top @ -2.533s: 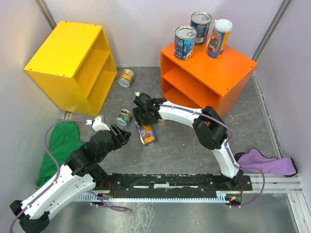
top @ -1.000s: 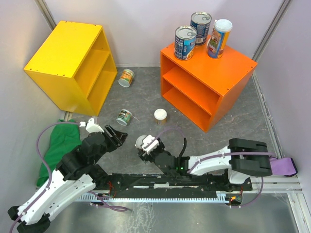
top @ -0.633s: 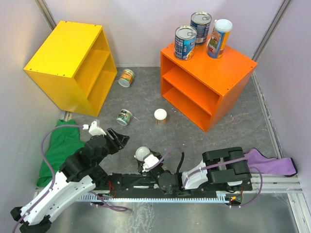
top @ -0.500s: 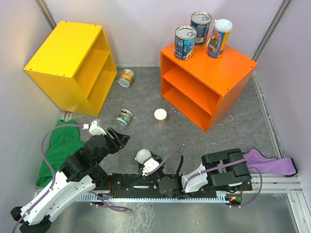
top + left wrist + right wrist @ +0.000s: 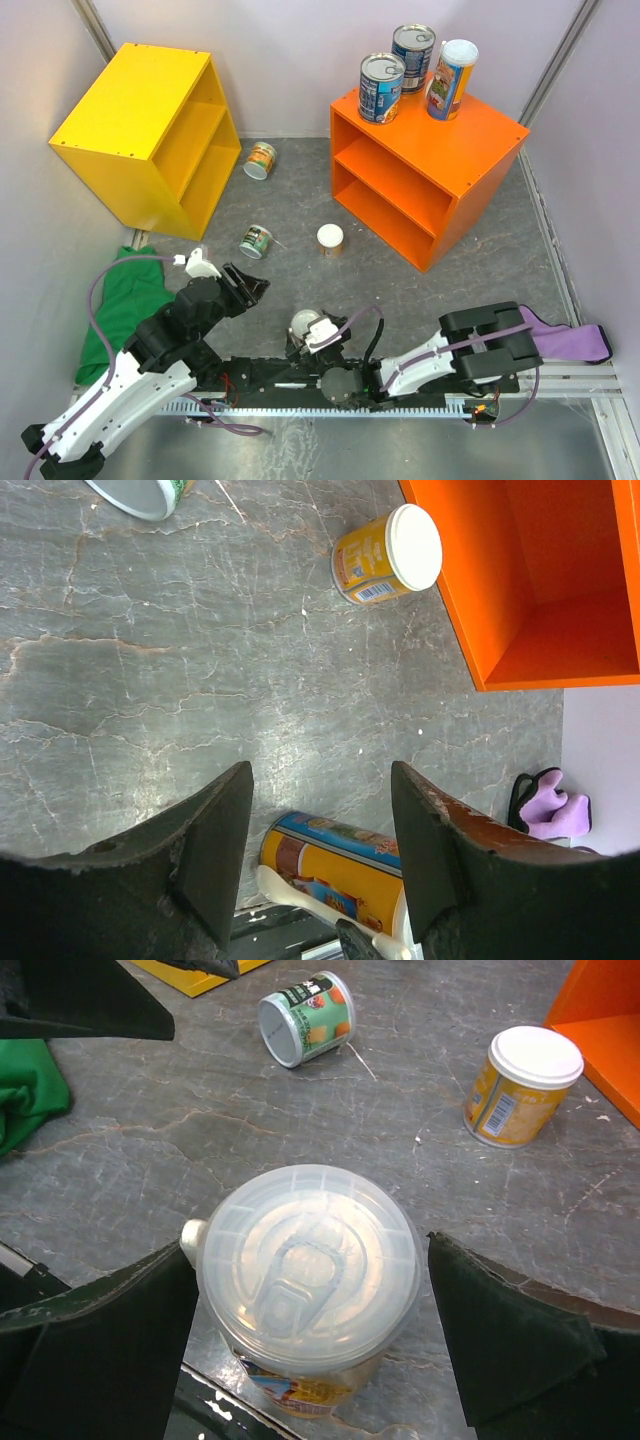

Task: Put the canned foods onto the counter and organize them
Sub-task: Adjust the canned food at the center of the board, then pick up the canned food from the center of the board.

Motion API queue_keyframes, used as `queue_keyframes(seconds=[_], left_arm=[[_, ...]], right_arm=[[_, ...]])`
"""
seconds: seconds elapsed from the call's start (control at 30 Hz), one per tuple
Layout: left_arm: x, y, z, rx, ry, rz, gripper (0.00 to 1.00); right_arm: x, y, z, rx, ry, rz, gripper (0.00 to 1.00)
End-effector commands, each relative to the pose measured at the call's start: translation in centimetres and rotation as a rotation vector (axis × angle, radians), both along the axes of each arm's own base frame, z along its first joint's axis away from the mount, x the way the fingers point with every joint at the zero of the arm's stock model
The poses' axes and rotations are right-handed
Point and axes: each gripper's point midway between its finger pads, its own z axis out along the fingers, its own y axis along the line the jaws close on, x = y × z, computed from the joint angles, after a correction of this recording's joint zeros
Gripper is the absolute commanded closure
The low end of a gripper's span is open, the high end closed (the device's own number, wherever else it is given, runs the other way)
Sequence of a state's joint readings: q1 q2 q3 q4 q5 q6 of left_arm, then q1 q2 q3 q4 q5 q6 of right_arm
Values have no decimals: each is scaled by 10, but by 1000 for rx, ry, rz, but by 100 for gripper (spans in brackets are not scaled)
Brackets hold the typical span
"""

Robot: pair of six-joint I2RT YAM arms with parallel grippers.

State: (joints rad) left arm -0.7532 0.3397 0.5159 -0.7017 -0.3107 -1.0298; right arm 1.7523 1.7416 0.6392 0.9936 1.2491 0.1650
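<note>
A slim can [image 5: 305, 322] with a clear lid [image 5: 308, 1260] and a yellow label [image 5: 340, 865] stands upright on the floor by the arms' base rail. My right gripper [image 5: 312, 1260] is open around it, its jaws spread wide on either side of the lid. My left gripper [image 5: 320, 775] hovers open and empty to the can's left [image 5: 245, 283]. The orange counter [image 5: 430, 150] carries two blue tins [image 5: 381, 88] [image 5: 413, 55] and a slim white-lidded can [image 5: 451, 78]. On the floor, a yellow can [image 5: 330, 239] stands upright. A green can [image 5: 256, 241] and another can [image 5: 260, 160] lie on their sides.
A yellow cabinet [image 5: 150, 130] stands at the far left. A green cloth [image 5: 120, 300] lies by the left arm and a purple cloth [image 5: 560, 335] at the near right. The black base rail [image 5: 300, 375] runs along the near edge. Grey walls close in both sides.
The right arm drew back toward the base rail with the slim can, stood it there, and its jaws opened off it. The left arm has hardly moved.
</note>
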Motion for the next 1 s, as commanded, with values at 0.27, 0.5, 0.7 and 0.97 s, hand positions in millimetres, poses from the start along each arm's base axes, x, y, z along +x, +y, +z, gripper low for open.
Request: queue_keyframes(seconds=[0.27,0.5,0.7,0.97], left_arm=[[-7,-1,40,-23,-68,-55,36],[-18,5,47,-53,-93,-74,35],[-27,4,56,-82,-117,-115,35],[-30,-3,66,-104,-141,-161,35]], right_arm=[[-17,-10,69,-53,186,11,0],[-57,0,63,-182,377,201,0],[-68,-19,60,-266,420,249,0],[-59,-47,59,-314,425,270,0]])
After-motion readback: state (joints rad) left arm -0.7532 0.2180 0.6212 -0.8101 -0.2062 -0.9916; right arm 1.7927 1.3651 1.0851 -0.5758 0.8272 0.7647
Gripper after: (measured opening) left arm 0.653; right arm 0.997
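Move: The canister with the clear lid stands upright between the right gripper's already open fingers, its middle about 1 cm ahead, 1 cm left and some 5 cm below. The white-lidded yellow can stands about 18 cm ahead and 6 cm right of that gripper, the lying green can about 18 cm ahead and 12 cm left, both some 7 cm lower. From the left gripper the canister is about 9 cm right, 7 cm back and 8 cm below. Lift the wide-open right gripper clear of the standing canister, up about 9 cm, then draw it back some 6 cm and a little right while sinking part of the way again. Tip the fingers down over 20 degrees, rolling the hand's left side down and swinging it slightly counter-clockwise. Raise the empty left gripper about 4 cm and ease it back. ##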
